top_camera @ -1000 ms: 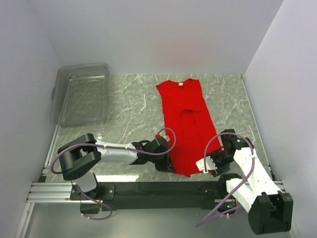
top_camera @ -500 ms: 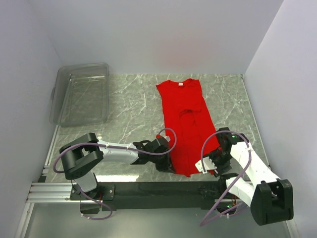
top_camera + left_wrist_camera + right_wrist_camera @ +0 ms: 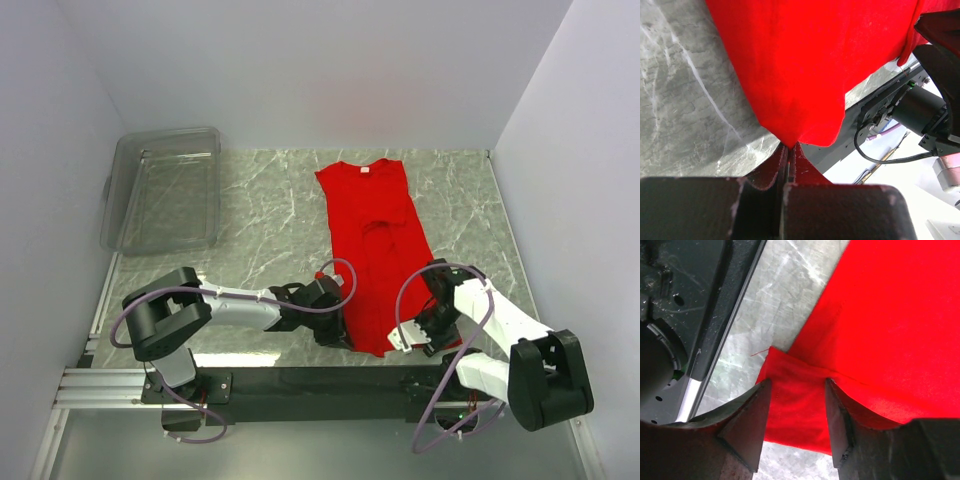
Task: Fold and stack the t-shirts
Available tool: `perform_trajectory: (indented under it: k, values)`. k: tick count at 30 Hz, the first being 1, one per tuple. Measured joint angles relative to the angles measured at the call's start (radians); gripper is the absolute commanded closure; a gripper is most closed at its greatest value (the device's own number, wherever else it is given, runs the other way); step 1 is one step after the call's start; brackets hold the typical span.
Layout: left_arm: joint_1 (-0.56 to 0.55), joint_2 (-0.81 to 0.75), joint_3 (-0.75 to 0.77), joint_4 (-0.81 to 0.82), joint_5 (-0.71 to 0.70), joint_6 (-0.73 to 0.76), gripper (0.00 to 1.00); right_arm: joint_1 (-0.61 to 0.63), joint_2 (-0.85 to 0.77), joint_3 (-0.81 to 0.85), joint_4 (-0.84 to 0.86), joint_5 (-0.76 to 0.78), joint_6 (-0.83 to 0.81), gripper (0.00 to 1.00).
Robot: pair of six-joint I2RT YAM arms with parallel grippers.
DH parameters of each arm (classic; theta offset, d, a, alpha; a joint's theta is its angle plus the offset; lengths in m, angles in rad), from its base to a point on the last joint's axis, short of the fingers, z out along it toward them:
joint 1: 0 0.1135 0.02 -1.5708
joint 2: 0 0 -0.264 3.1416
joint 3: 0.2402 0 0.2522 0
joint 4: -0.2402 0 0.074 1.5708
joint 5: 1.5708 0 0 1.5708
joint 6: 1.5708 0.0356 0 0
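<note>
The red t-shirt (image 3: pixel 375 240) lies on the marble table as a long folded strip, collar and white label at the far end. My left gripper (image 3: pixel 335 335) is at its near left corner, shut on the hem; in the left wrist view the cloth (image 3: pixel 805 65) runs into the pinched jaws of the left gripper (image 3: pixel 790 147). My right gripper (image 3: pixel 415 337) is at the near right corner. In the right wrist view the right gripper (image 3: pixel 797 385) stands open, its fingers either side of the shirt's folded corner (image 3: pixel 800 410), the cloth flat between them.
A clear plastic bin (image 3: pixel 165 190) stands at the far left of the table. The black base rail (image 3: pixel 300 385) runs along the near edge, just behind both grippers. White walls close in the left, far and right sides.
My right gripper has swung left and down onto the shirt's near right corner, its jaws somewhat narrower than before. The left gripper and the shirt have stayed put.
</note>
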Motion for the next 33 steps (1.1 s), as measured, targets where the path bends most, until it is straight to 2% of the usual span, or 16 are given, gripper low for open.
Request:
perform_trajectory:
  k: [5,11,14,18,25,33]
  values:
    - [0.001,0.0,0.002,0.0,0.0,0.0,0.99,0.022,0.0,-0.001,0.023,0.0,0.049,0.53]
    - [0.008,0.013,0.025,-0.003,0.002,0.001,0.99,0.029,0.0,-0.002,0.057,-0.01,0.094,0.69]
    - [0.01,0.026,0.034,-0.003,0.002,0.001,0.99,0.031,-0.001,-0.002,0.07,-0.013,0.119,0.82]
    - [0.016,0.031,0.035,-0.005,0.003,0.001,0.99,0.035,-0.004,-0.003,0.077,-0.011,0.152,0.94]
    - [0.024,0.031,0.035,-0.01,0.002,0.002,0.99,0.035,-0.005,0.007,0.064,-0.018,0.174,0.97]
    - [0.029,0.016,0.036,-0.031,-0.002,0.023,0.99,0.034,-0.002,0.136,-0.041,-0.11,0.212,1.0]
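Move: Right down at the t-shirt's near edge, the right hand's open fingers straddle the hem by its right corner; the part they will shut on is about 1 cm ahead and 1 cm left. The loose corner tip lies some 4 cm right and 1 cm back, and the table's front edge about 5 cm straight behind. The left hem corner, already held by the left hand, is roughly 22 cm left and 1 cm back. From the left hand, the hem part aimed at lies about 22 cm right, 2 cm ahead and 3 cm lower. Sliding the right hand about 1 cm forward and slightly left, low over the table, while it turns clockwise, its fingers close and pinch the hem beside the right corner; they then lift it some 3.5 cm, carrying it about 2 cm left and a little forward. The left hand keeps its pinch on the left corner and eases just over 1 cm forward. ##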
